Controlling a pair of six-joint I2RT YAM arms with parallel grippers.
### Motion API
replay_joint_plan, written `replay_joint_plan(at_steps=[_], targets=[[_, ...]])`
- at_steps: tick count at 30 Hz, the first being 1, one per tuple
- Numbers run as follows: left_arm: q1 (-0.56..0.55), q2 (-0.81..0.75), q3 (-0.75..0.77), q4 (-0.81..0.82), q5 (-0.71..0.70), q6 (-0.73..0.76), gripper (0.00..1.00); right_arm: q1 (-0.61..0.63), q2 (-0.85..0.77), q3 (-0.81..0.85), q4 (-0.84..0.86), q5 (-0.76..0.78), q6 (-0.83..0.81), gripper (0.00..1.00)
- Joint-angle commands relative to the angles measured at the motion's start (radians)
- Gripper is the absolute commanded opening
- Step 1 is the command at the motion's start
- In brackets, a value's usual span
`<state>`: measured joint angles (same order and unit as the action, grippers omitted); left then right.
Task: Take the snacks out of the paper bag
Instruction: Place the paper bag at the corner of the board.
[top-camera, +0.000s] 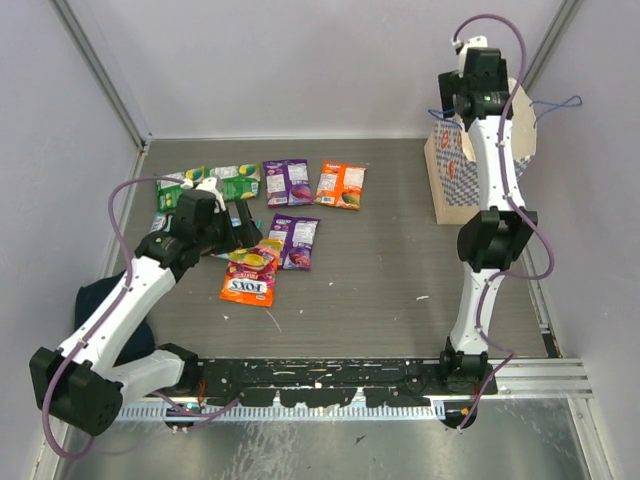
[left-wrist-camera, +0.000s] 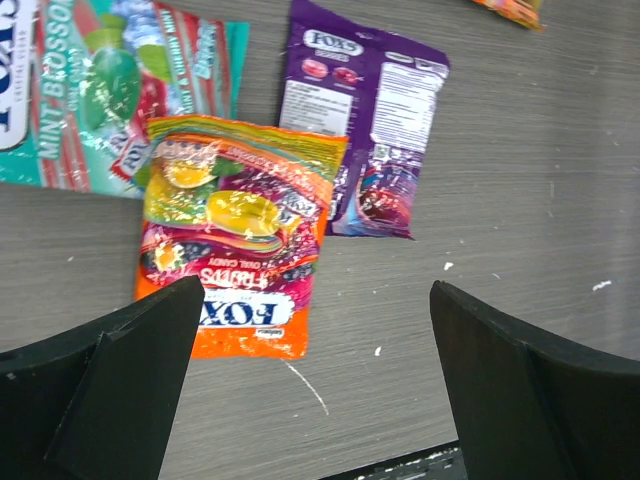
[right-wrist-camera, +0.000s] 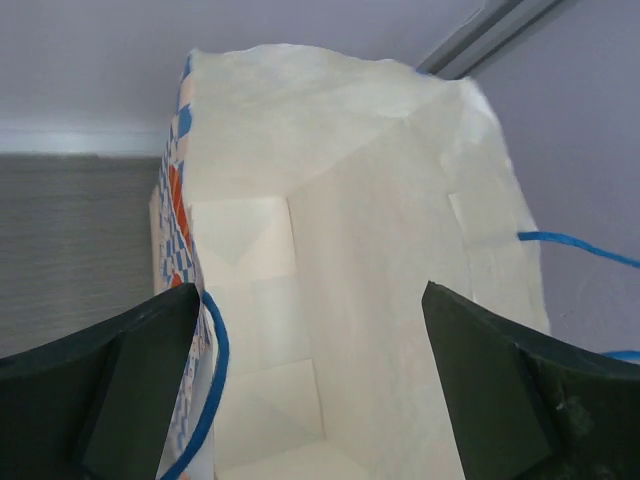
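Observation:
Several snacks lie on the table's left half: green and teal packets, a purple packet, an orange packet, a second purple packet and an orange-red packet. My left gripper is open and empty, well above the orange-red packet, with the purple one and the teal one beyond. The paper bag stands at the back right. My right gripper is open and empty above its mouth. Only the cream inside shows, with no packet visible.
A dark blue cloth lies at the left edge by the left arm. Grey walls close the back and both sides. A metal rail runs along the front. The bag's blue cord handles hang by my right fingers.

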<state>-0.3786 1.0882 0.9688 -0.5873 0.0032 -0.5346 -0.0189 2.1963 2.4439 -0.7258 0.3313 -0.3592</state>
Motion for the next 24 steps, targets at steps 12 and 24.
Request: replay_joint_plan(at_steps=[12,24], targets=[[0.053,-0.078,-0.058,-0.031,-0.355,-0.021,0.98,0.226,-0.856,-0.712,0.474,-0.058,0.647,1.0],[0.052,-0.068,-0.3,0.17,-0.286,-0.012,0.93,0.685,-0.814,-1.278,0.801,-0.251,0.829,0.94]])
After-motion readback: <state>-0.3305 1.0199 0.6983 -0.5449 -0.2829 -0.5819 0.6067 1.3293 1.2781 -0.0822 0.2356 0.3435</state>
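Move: The already open right hand is at the paper bag's left rim; the bag's middle is about 9 cm right, 3 cm back and 16 cm below. The near purple pack lies some 45 cm left and 24 cm back of that hand, the far orange pack 31 cm left and 3 cm back, both 30 cm below. Under the left hand by 18 cm, the Fox's fruit pack sits 3 cm back and 3 cm left, with the near purple pack 6 cm ahead, 9 cm right. Holding nothing, the right hand pulls clear of the paper bag's rim and handle, swinging quickly up and back by some 22 cm each, then sweeps about 30 cm left and drops towards the near purple pack, its left side rolling up and turning counter-clockwise. The left hand shifts some 7 cm left, turning about 15 degrees counter-clockwise, then sinks about 8 cm towards the Fox's fruit pack's left edge, fingers still wide and touching nothing. ##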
